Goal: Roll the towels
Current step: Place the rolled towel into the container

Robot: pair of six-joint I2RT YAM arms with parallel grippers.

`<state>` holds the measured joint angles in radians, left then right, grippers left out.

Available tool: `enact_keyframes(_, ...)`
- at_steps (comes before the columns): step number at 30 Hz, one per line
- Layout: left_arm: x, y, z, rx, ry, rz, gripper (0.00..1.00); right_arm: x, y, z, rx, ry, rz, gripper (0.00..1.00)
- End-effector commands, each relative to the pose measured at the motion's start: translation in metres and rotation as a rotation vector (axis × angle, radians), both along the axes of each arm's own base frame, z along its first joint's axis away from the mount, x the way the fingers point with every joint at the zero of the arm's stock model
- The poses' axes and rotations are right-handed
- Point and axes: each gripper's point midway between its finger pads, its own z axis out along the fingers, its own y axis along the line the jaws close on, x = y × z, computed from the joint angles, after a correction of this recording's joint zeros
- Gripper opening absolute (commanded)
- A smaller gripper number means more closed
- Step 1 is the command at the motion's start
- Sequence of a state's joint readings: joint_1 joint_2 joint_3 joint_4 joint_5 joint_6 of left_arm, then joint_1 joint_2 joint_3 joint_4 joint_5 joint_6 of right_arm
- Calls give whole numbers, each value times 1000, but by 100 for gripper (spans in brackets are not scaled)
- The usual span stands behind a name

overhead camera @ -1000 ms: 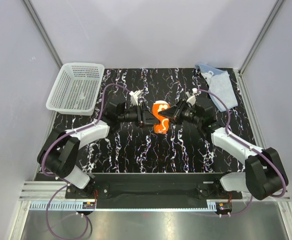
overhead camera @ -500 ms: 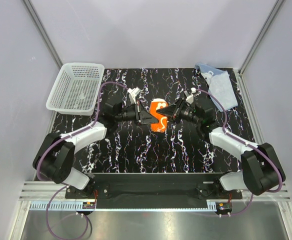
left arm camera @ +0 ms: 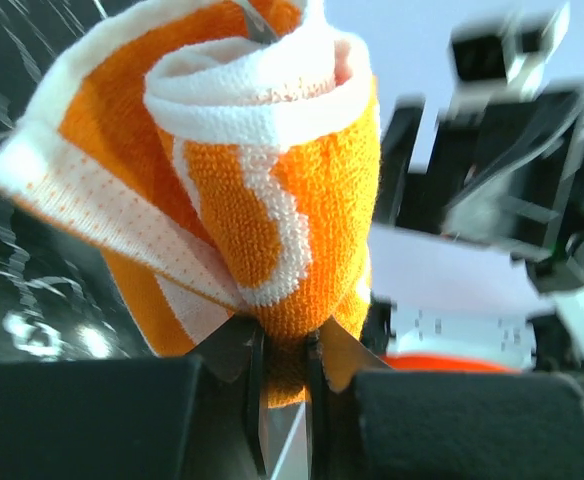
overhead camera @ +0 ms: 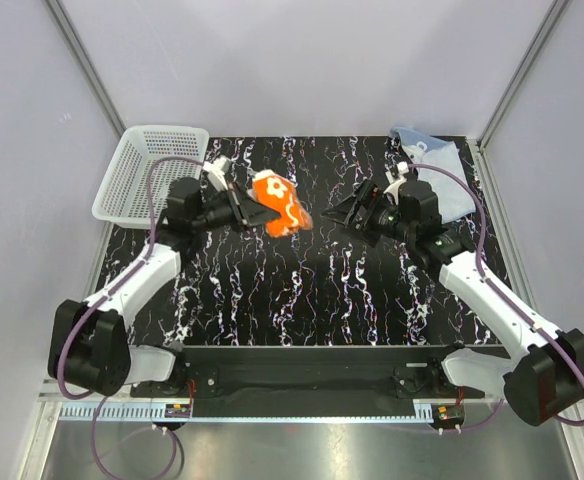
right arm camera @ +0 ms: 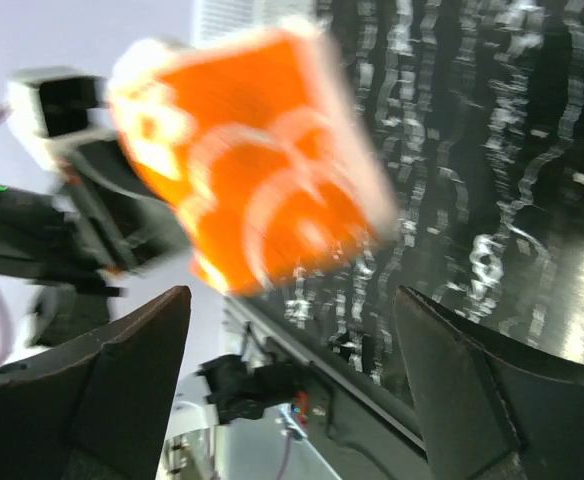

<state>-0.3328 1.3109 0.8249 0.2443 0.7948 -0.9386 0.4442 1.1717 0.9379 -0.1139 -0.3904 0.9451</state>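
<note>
The orange towel [overhead camera: 278,204] with white prints is rolled up and hangs above the black mat, left of centre. My left gripper [overhead camera: 253,212] is shut on its lower end; in the left wrist view the roll [left arm camera: 262,180] stands up out of the gripper [left arm camera: 284,350]. My right gripper [overhead camera: 356,212] stands open and apart from the roll, to its right. In the right wrist view the blurred orange towel [right arm camera: 252,190] is ahead of the wide, empty gripper [right arm camera: 290,300]. The light blue towel [overhead camera: 438,170] lies crumpled at the back right corner.
A white mesh basket [overhead camera: 152,175] sits at the back left, close to my left arm. The black marbled mat [overhead camera: 312,290] covers the table. Frame posts and grey walls close in both sides.
My right gripper has let go of the orange roll and opened wide, pulling back right. My left gripper has closed on the roll, lifted it and carried it left toward the basket.
</note>
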Motion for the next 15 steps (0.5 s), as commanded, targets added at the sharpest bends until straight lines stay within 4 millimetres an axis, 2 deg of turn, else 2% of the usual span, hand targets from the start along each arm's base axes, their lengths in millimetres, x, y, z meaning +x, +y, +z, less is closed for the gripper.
enact_keyframes(1,28,30,45,-38,-110,110,0,-6,-26,-45,-179,97,-79,89)
enact_keyframes(3,38,39,66,-75,-148,126,0,-8,-25,-50,-173,109,-76,89)
enact_keyframes(4,50,52,69,-84,-145,161,0,-9,-24,-55,-176,122,-68,89)
enact_keyframes(6,65,67,87,-110,-155,215,0,-11,-25,-59,-185,131,-64,89)
enact_keyframes(9,100,113,98,-78,-124,405,0,-14,-26,-67,-202,143,-54,89)
enact_keyframes(10,112,138,97,-53,-112,488,0,-16,-26,-71,-209,154,-48,89)
enact_keyframes(11,120,158,81,14,-56,580,0,-17,-27,-72,-213,154,-46,89)
enact_keyframes(13,134,196,86,86,-47,716,0,-19,-27,-75,-218,157,-35,89)
enact_keyframes(14,138,218,72,155,9,809,0,-19,-27,-78,-219,162,-32,89)
enact_keyframes(15,140,232,69,177,24,851,0,-20,-26,-78,-221,161,-27,89)
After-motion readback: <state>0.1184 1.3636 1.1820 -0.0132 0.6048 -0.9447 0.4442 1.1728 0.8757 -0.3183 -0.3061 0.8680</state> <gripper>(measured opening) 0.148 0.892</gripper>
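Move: The rolled towel is already pinched in the left fingers, its middle some 5 cm to their right and 2 cm ahead. The container it goes to has its middle about 30 cm ahead, 37 cm left and 21 cm below the left hand. The empty right gripper is about 17 cm to the left hand's right, level fore and aft. From the right hand, the container lies some 30 cm ahead, 54 cm left and 22 cm below. The rolled towel, kept pinched in the left fingers, is swept fast towards the container, left and forward by about 22 cm across the table while climbing some 8 cm; the wrist swings counter-clockwise by roughly 35 degrees. The right hand, open and empty, sinks about 7 cm, drifting slightly right and back, its wrist tilting a little. ##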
